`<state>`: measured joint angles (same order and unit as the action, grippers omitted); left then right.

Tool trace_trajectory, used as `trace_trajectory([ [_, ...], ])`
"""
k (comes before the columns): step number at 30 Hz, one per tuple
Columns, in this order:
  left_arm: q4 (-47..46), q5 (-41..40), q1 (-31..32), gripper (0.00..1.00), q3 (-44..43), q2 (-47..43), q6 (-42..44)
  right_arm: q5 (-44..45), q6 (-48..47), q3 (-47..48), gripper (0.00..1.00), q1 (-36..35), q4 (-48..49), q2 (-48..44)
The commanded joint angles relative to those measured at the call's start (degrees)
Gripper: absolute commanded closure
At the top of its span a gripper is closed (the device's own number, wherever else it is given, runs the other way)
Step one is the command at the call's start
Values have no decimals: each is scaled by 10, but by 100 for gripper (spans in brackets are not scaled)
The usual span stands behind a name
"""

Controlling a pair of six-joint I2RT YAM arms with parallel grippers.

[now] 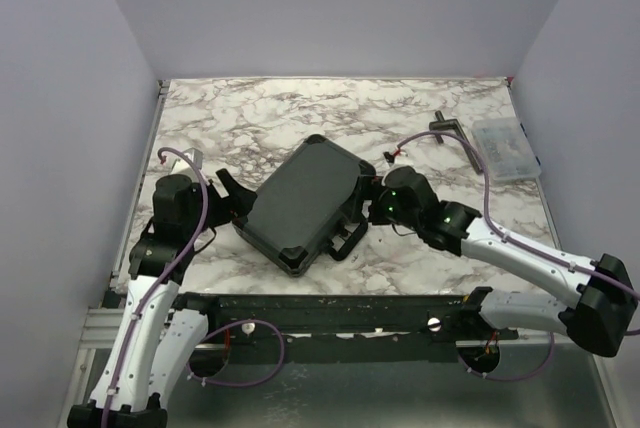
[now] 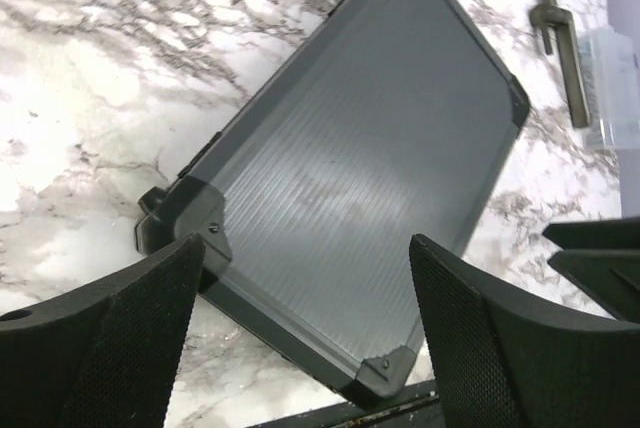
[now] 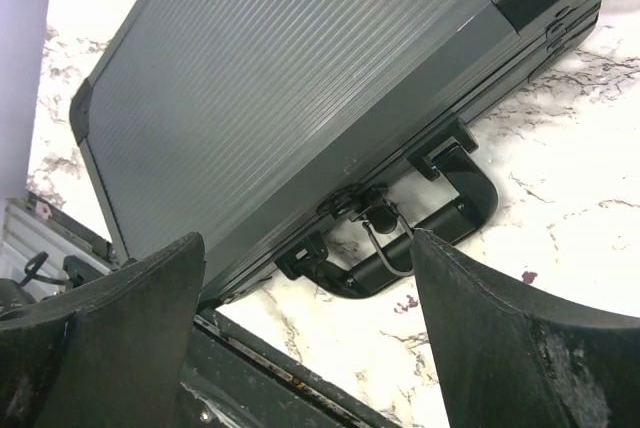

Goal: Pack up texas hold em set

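Note:
The black hard case [image 1: 305, 203] of the texas hold em set lies shut and flat, turned diagonally in the middle of the marble table. Its ribbed lid fills the left wrist view [image 2: 360, 168] and the right wrist view [image 3: 300, 78]. Its handle [image 1: 348, 238] lies on the near right side, flat on the table [image 3: 445, 218]. My left gripper [image 1: 232, 200] hovers at the case's near left corner, open, with nothing between its fingers [image 2: 305, 248]. My right gripper [image 1: 368, 198] is open beside the handle side and holds nothing [image 3: 308, 238]. No chips, dice or cards show.
A dark metal T-shaped clamp [image 1: 455, 138] [image 2: 562, 48] and a clear plastic compartment box [image 1: 507, 151] [image 2: 615, 78] lie at the back right. A black rail [image 1: 330, 303] runs along the table's near edge. Walls close in the left, back and right.

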<state>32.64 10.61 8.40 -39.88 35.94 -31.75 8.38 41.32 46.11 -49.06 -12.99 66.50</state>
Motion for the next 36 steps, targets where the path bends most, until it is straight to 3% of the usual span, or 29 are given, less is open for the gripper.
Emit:
trace_trajectory([
  [1, 35, 63, 11, 20, -44, -16, 61, 22, 20, -17, 13, -2, -26, -40],
  [7, 47, 143, 48, 30, -86, 4, 122, 31, 79, -76, 16, -2, -7, -90],
  [11, 48, 152, 98, 37, -99, 29, 136, 33, 113, -125, 18, -2, 22, -122],
  [17, 31, 94, 225, 43, -103, 92, 130, 39, 139, -165, 21, -2, 24, -142],
  [21, -2, 59, 276, 55, -100, 132, 113, 31, 146, -186, 28, -2, 24, -144],
  [25, -31, 37, 297, 68, -97, 173, 107, 31, 153, -204, 36, -2, 17, -150],
  [30, -52, 26, 321, 77, -103, 229, 109, 25, 156, -223, 46, -2, 31, -155],
  [36, -58, -9, 339, 91, -103, 274, 108, 7, 159, -238, 49, -2, 62, -134],
])
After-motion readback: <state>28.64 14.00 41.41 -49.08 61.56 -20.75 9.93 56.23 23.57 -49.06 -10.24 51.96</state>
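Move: The closed case lies below the left hand, its middle about 8 cm ahead, 13 cm to the right and 15 cm down; its nearest corner is some 9 cm back and 10 cm right, and its handle roughly level with the hand and 24 cm right. From the right hand, the handle lies about 1 cm ahead, 2 cm left and 12 cm below, the case's middle 9 cm ahead and 13 cm left. The left hand swings about 15 cm right and a little back across the case's near part, first rising some 5 cm, then sinking towards the handle-side edge, turning about 40 degrees clockwise as its fingers close nearly shut. The right hand, after a slight rise, sinks about 8 cm while drawing back and right beside the handle, its tips tilting down and its fingers closing to about half. ##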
